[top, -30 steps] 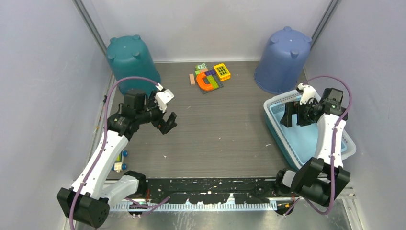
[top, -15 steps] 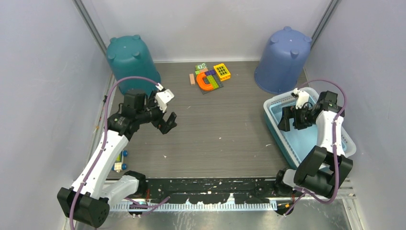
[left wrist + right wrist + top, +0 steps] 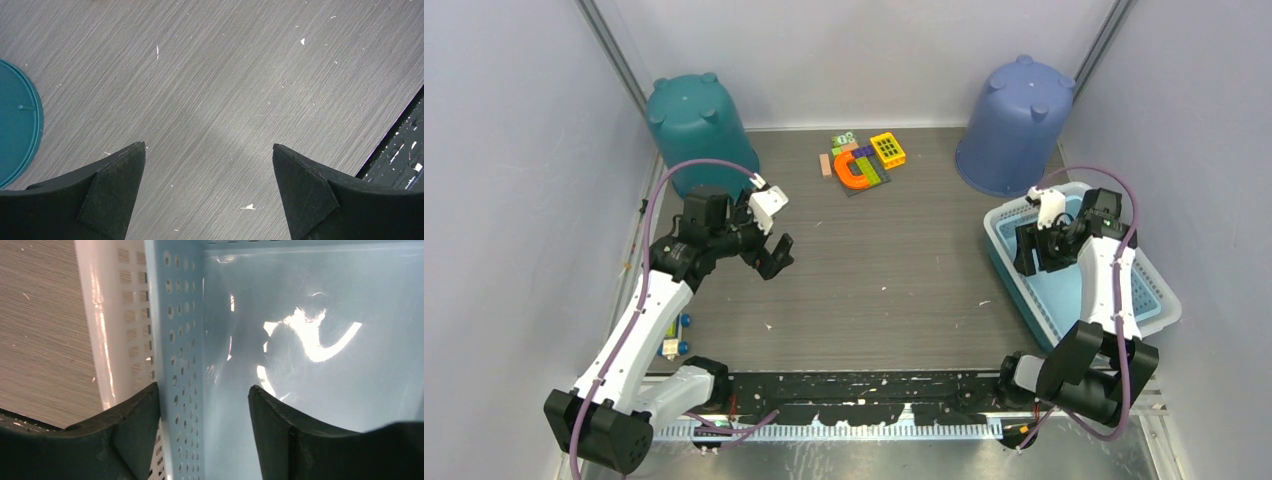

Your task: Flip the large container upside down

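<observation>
The large container is a light blue perforated basket [image 3: 1159, 300] standing upright and empty at the right of the table. My right gripper [image 3: 1028, 250] is open and straddles the basket's left wall. In the right wrist view one finger [image 3: 130, 425] is outside, against the perforated wall [image 3: 180, 315]. The other finger is inside with a gap to the wall, and the gripper [image 3: 204, 386] is not clamped. My left gripper [image 3: 774, 255] is open and empty above bare table at the left, and is also open in its wrist view [image 3: 208, 145].
An upturned teal bucket [image 3: 696, 125] stands at the back left; its rim shows in the left wrist view [image 3: 17, 125]. An upturned blue bucket [image 3: 1016, 125] stands behind the basket. Toy blocks [image 3: 862, 160] lie at the back middle. A small toy [image 3: 674, 335] lies at the left edge.
My right gripper has lowered over the basket's left wall, and the basket has shifted slightly to the right and nearer. The left arm has not moved.
</observation>
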Tool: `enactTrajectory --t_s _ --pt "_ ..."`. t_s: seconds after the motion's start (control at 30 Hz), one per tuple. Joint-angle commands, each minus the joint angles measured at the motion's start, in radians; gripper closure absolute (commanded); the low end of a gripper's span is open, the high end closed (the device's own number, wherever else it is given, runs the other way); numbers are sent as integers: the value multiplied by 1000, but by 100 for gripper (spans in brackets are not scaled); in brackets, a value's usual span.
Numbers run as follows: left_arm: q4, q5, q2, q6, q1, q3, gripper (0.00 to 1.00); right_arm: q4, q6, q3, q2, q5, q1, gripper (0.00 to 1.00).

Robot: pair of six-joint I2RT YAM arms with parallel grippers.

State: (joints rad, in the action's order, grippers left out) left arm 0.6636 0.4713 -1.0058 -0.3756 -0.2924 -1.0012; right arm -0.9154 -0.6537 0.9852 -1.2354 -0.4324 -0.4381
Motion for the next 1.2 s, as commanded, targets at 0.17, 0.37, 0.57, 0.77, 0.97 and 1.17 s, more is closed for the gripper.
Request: enactTrajectory --t_s 0.17,0.37,0.57,0.77,0.97,1.17 --pt "-29 -23 -2 4 4 -3 0 -48 -17 20 40 129 77 54" --pt "-32 -32 1 7 4 -2 0 -64 6 11 18 100 124 70" --pt "-35 -37 3 9 4 -2 0 -89 38 49 29 64 132 86" --pt "-44 -39 9 9 4 2 0 -116 74 123 84 55 132 99" --pt "-42 -40 12 8 4 0 0 -143 103 186 136 51 132 99" --pt "-41 -40 15 9 4 -3 0 -146 143 228 171 43 132 99"
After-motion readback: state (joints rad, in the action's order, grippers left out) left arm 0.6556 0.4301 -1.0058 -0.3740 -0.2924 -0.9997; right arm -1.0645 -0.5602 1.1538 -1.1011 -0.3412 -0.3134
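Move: The right hand hangs with its fingers partly open astride the light-blue basket's left rim, which lies about 2 cm to its left, 1 cm back, at fingertip height. The white basket's left rim is some 5 cm left of the hand, 1 cm back and slightly lower. The upside-down blue container stands roughly 28 cm ahead and 3 cm left, its middle a little higher. From the idle left hand, the light-blue rim is about 55 cm right, 1 cm back and 9 cm lower. Leftward about 2 cm at nearly constant height, the right hand shuts its fingers from both sides of the light-blue basket's left wall until they pinch its rim. Then it lifts almost straight up, some 7 cm, with the rim still held, tipping only slightly. ##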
